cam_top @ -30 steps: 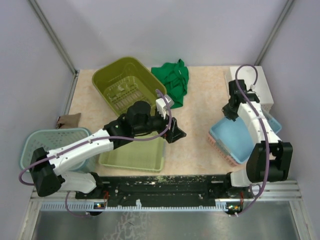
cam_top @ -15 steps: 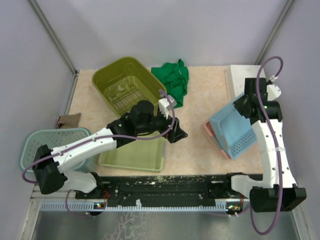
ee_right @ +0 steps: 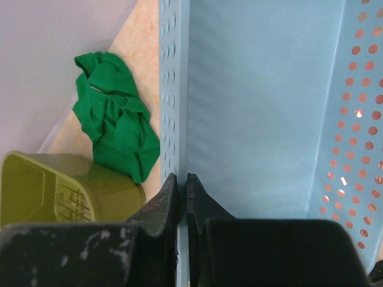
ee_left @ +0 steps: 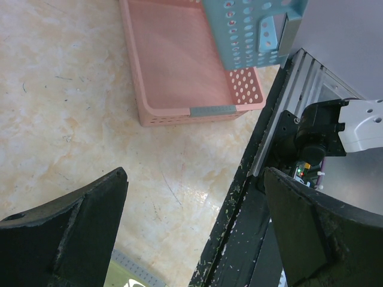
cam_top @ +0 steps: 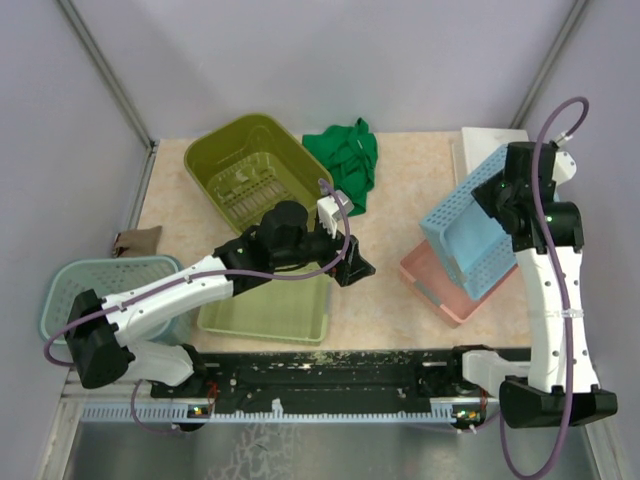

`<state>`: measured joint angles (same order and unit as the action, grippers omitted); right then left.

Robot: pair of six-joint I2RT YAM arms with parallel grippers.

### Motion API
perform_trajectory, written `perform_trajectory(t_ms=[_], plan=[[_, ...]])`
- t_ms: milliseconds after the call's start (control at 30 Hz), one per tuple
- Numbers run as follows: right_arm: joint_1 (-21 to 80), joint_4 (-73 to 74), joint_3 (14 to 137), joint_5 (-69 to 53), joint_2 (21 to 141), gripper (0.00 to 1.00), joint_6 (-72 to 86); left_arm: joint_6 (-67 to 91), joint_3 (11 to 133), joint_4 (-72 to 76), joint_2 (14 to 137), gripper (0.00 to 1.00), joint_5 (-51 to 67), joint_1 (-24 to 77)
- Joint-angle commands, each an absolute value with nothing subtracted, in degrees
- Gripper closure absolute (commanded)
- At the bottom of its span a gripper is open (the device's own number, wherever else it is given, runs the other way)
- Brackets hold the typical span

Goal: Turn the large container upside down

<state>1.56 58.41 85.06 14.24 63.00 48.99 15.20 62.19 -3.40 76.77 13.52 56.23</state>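
A light blue perforated basket hangs tilted on its side above a pink basket at the right. My right gripper is shut on the blue basket's side wall, one finger on each face. The left wrist view shows the pink basket flat on the table with the blue basket raised over its far end. A large olive-green bin stands tilted at the back left. My left gripper is open and empty, well above the middle of the table.
A green cloth lies beside the olive bin. A light green tray sits under my left arm. A teal basket stands at the near left, a white box at the back right, and a small brown item at the left edge.
My right arm has lifted the blue basket out of the pink basket and tipped it onto its side. The left arm has barely moved.
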Motion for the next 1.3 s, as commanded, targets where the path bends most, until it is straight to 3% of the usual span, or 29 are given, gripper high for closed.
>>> perform_trajectory(t_ms=[0, 233, 533, 700, 900, 1267], plan=[[1.05, 54.68, 90.74, 13.44, 62.4, 1.0, 46.71, 14.88, 62.49, -1.23, 76.23, 0.0, 14.11, 56.51], [1.05, 51.09, 92.15, 8.87, 62.22, 1.0, 42.97, 14.98, 62.37, -1.05, 75.94, 0.0, 14.24, 56.51], [1.51, 35.38, 93.8, -11.36, 66.47, 1.0, 34.47, 14.57, 61.73, -1.82, 73.77, 0.0, 11.05, 56.51], [1.67, 26.78, 96.43, -20.7, 75.53, 1.0, 32.3, 15.51, 61.17, -2.5, 71.06, 0.0, 7.85, 56.51], [1.66, 22.74, 106.81, -33.51, 94.93, 1.0, 33.49, 16.61, 60.57, -3.25, 67.18, 0.0, 3.63, 56.52], [1.59, 16.59, 111.18, -37.94, 111.91, 1.0, 39.3, 16.04, 61.79, -4.27, 66.74, 0.0, 2.12, 56.51]])
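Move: The right hand already holds the tipped blue container by its rim. The open table it is being taken over lies about 22 cm ahead, 9 cm to the left and 31 cm below. The green cloth is some 18 cm left of that spot, level with it. The upside-down white container stands about 15 cm ahead and 10 cm right of the hand; the pink one is 8 cm back, 3 cm left. From the left hand, that spot lies roughly 31 cm ahead and 18 cm right. Forward and left in an arc, the right hand carries the pinched blue container away from the pink one towards the gap beside the green cloth, about 24 cm out and 14 cm left. It first rises some 8 cm, then sinks past its starting height, swinging counter-clockwise about 45 degrees. The empty left hand, still open, lifts 6 cm and shifts left. ##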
